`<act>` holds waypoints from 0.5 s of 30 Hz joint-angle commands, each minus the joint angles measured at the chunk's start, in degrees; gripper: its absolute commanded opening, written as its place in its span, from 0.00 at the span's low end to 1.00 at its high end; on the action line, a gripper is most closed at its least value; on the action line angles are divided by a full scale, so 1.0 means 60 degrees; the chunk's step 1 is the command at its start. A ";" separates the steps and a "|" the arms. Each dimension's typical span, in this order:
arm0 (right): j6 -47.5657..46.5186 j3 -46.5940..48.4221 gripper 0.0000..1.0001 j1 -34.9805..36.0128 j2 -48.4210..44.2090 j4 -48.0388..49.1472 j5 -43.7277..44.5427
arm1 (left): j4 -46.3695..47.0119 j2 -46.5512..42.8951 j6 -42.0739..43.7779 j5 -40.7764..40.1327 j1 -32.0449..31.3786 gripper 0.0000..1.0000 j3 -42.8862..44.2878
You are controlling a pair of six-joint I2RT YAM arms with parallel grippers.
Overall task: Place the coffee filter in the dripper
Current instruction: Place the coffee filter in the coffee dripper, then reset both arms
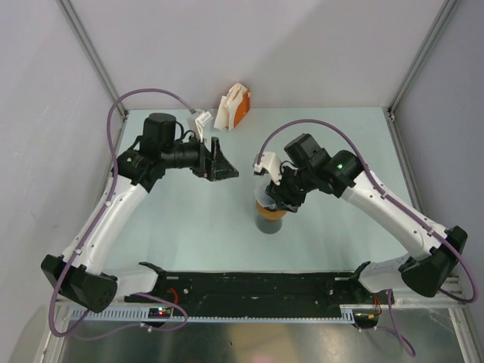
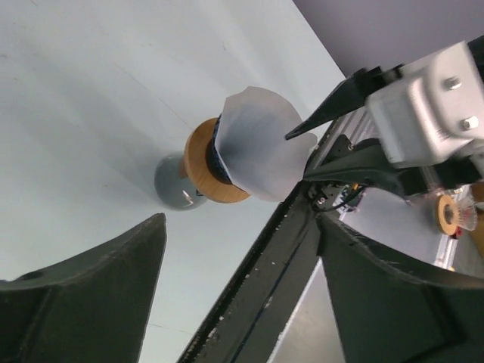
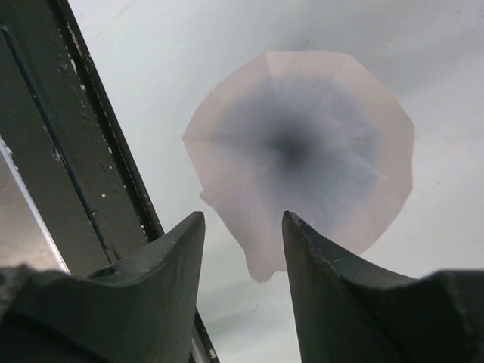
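Observation:
The white paper coffee filter [image 2: 261,144] sits opened as a cone in the blue dripper [image 2: 216,159], of which only a sliver shows. The dripper rests on a flat orange ring [image 2: 198,162] atop a dark grey cup [image 2: 172,183]. From above, the filter [image 3: 302,140] spreads wide with its dark centre showing. My right gripper [image 3: 243,219] hovers just over the filter's near edge, open, with the paper's tab seen between the fingers but not pinched. In the top view it [image 1: 278,193] partly covers the stack [image 1: 270,216]. My left gripper [image 2: 240,218] is open and empty, off to the left [image 1: 220,163].
An orange and white object [image 1: 233,107] and a small white piece [image 1: 200,121] lie at the back of the table. A black rail [image 1: 249,283] runs along the near edge. Grey walls close in the left and right sides.

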 commanded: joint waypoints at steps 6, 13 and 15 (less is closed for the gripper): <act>0.0339 0.0531 0.79 -0.0762 -0.2399 0.0341 -0.1199 | 0.0246 -0.0977 0.0265 0.0310 0.1737 0.99 0.0432; 0.1889 -0.0439 0.93 -0.4305 -0.4191 0.1997 -0.2384 | -0.0325 -0.0989 0.0790 -0.0442 0.4085 1.00 0.1058; 0.2265 -0.0964 0.94 -0.5533 -0.4505 0.2282 -0.2646 | -0.0893 -0.0948 0.1529 -0.1528 0.4276 1.00 0.1205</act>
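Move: The coffee filter already sits in the dripper, its middle about 4 cm left of the right hand, 2 cm ahead and 3 cm below; the half-open fingers are at its right-hand rim, towards the base. Straight beneath the filter are the dripper, some 7 cm below the hand, and the glass server, about 14 cm below. From the left hand the filter lies roughly 10 cm right, 4 cm back and 11 cm down. The filter is left in the dripper as the right hand comes clear of its rim: fingers spreading wide, it climbs about 14 cm, then also swings off to the right, the fingertips tilting up out of their downward slant and turning clockwise. The left hand also backs away, left and forward with a slight rise, opening fully and turning counter-clockwise. ##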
